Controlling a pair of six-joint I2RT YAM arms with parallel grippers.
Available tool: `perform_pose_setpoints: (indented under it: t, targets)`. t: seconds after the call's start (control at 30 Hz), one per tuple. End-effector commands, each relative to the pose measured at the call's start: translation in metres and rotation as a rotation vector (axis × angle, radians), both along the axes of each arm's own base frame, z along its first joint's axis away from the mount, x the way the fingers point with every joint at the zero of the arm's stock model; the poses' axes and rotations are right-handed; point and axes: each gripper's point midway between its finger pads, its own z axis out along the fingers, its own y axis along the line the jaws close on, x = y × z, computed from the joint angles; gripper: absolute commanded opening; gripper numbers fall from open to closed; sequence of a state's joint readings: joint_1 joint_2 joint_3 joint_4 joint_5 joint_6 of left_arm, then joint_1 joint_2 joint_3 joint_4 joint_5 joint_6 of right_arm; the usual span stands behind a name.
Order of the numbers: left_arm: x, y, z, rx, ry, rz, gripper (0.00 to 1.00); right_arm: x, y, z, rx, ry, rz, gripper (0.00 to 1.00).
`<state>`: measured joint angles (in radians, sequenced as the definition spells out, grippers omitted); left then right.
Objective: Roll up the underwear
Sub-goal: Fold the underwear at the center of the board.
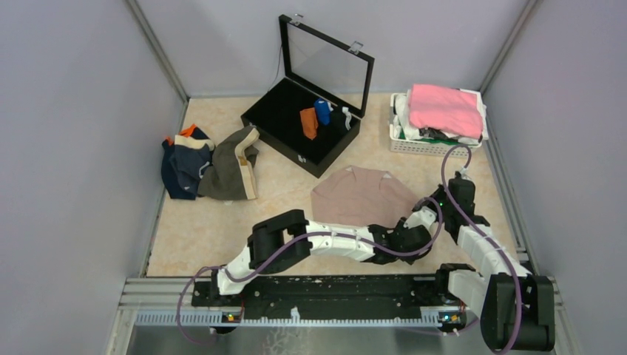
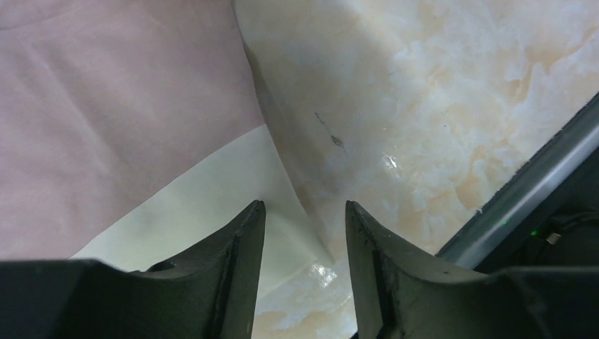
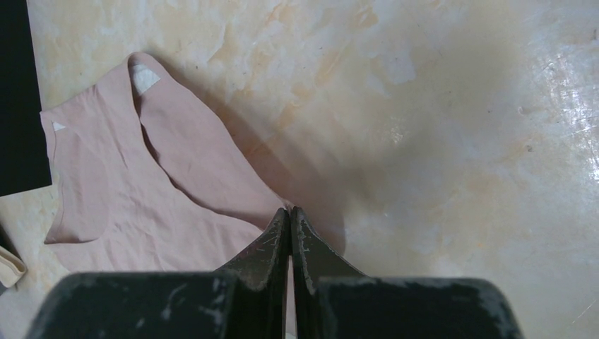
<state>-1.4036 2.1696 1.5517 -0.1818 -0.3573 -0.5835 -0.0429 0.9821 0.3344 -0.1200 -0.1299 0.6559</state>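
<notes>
A pale pink-beige underwear (image 1: 361, 196) lies spread flat in the middle of the table. My left gripper (image 1: 404, 238) hovers low at its near right edge. In the left wrist view the left gripper (image 2: 305, 205) is open, and its fingers straddle the corner of the cream lining (image 2: 226, 176) of the underwear (image 2: 106, 106). My right gripper (image 1: 415, 216) sits at the cloth's right corner. In the right wrist view the right gripper (image 3: 290, 210) is shut, with the edge of the underwear (image 3: 141, 191) running into its tips.
A black box (image 1: 275, 122) with a raised glass lid holds rolled orange (image 1: 309, 123) and blue (image 1: 322, 111) pieces. Navy (image 1: 180, 168) and olive-brown (image 1: 233, 168) underwear are piled at the left. A white basket (image 1: 436, 145) carries a bright pink cloth (image 1: 445, 108). The metal rail (image 2: 523, 191) runs close by.
</notes>
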Motion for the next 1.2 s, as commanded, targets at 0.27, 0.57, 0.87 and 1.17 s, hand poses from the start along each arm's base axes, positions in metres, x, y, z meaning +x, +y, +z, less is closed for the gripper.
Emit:
perform_pose_setpoints:
  t: [0.27, 0.57, 0.87, 1.17]
  targets:
    - [-0.003, -0.006, -0.007, 0.029, -0.005, -0.019, 0.18, 0.004, -0.006, 0.008, -0.007, -0.037, -0.01, 0.0]
    - [-0.006, 0.0, 0.03, -0.008, -0.018, -0.055, 0.0, 0.004, -0.014, 0.038, -0.05, -0.089, -0.038, 0.0]
    - [-0.023, -0.011, 0.086, -0.128, 0.001, -0.174, 0.0, -0.004, -0.021, 0.09, -0.093, -0.179, -0.063, 0.0]
    - [-0.022, 0.011, 0.102, -0.165, 0.028, -0.147, 0.0, 0.001, 0.01, 0.11, -0.022, -0.182, 0.138, 0.0]
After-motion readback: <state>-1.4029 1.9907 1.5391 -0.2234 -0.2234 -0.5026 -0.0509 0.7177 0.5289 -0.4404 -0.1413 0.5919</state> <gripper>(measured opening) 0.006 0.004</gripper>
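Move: Between the left hand's open fingers, about 1 cm below, is the near right corner of the underwear's white waistband; the middle of the underwear lies some 11 cm ahead and 14 cm left of that hand. The right hand already pinches the garment's far right edge, with the waistband corner about 13 cm back from it and the underwear's middle about 14 cm left and 2 cm back. From the right hand, the basket is roughly 22 cm ahead, 4 cm right; the black box 21 cm ahead, 34 cm left. Closing on the waistband corner, the left fingers sink about 1 cm and shut fully while the right hand holds still with its pinch. Then both hands rise together by some 8–9 cm, the left easing back 2 cm towards its base and turning about 10 degrees clockwise, the right tilting its fingertips up by up to 10 degrees, each keeping its hold. ##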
